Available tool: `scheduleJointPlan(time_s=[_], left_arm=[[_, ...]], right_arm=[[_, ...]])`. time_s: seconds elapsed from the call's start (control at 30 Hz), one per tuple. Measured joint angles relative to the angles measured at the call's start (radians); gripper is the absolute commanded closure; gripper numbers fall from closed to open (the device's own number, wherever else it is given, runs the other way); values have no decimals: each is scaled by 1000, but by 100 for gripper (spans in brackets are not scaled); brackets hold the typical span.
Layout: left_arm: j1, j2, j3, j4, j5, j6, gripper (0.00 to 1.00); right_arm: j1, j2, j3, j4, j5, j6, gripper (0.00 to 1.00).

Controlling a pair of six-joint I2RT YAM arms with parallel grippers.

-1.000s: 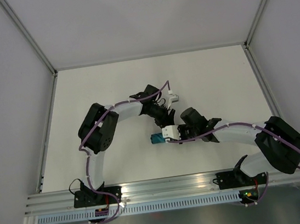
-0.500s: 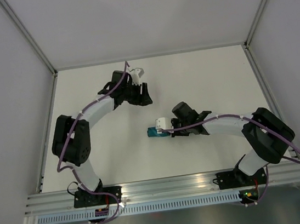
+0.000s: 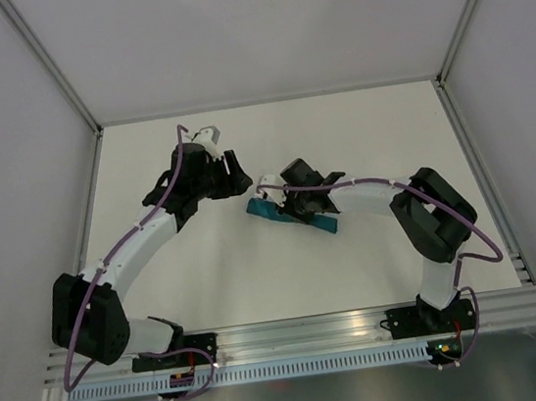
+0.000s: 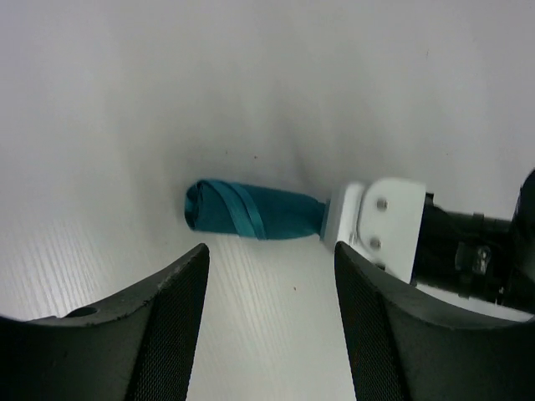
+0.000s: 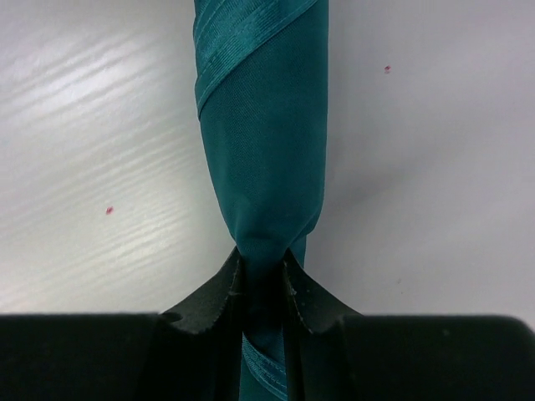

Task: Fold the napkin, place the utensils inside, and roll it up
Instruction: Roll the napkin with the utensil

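Observation:
The napkin [image 3: 259,209] is a tight teal roll lying diagonally near the middle of the white table. It also shows in the left wrist view [image 4: 251,211] and the right wrist view [image 5: 263,125]. My right gripper [image 3: 291,209] is shut on the roll's middle, its jaws pinching the cloth [image 5: 262,269]. Its white body shows in the left wrist view [image 4: 376,225]. My left gripper [image 3: 235,177] is open and empty [image 4: 269,261], a short way left of the roll's end and apart from it. No utensils are in view.
The white table [image 3: 358,129] is bounded by metal frame rails [image 3: 85,234] at the left, right and back, with grey walls behind them. The arm bases stand on the rail at the near edge.
My right gripper has carried the rolled napkin away from the bases, towards the table's middle. My left arm has swung left and stretched out, away from the right gripper.

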Motion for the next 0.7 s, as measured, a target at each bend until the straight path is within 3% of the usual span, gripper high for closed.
scheduleJointPlan(time_s=[0.37, 0.7], left_arm=[[-2, -72, -151, 8, -44, -91, 33], [-55, 198, -123, 115, -109, -206, 34]], right_arm=[[-73, 159, 207, -18, -60, 282, 85], [-90, 232, 286, 24, -92, 481, 85]])
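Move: The right hand already pinches the rolled napkin near its middle, low at the table. From that hand the roll's left end lies about 10 cm left and 4 cm ahead, the right end some 9 cm right and 4 cm back. From the open left hand, the middle of the rolled napkin is roughly 7 cm right, 3 cm back and 16 cm below; the roll's left end is about 3 cm left and 1 cm ahead, equally far down. Keeping its pinch on the rolled napkin, the right hand carries it level and low, forward and to the left by about 7.5 cm, turning clockwise and tilting some 30 degrees in all. The open left hand first eases back slightly, then sinks ever faster towards the roll, about 10 cm down, its fingers tipping more steeply downward, without touching yet. ##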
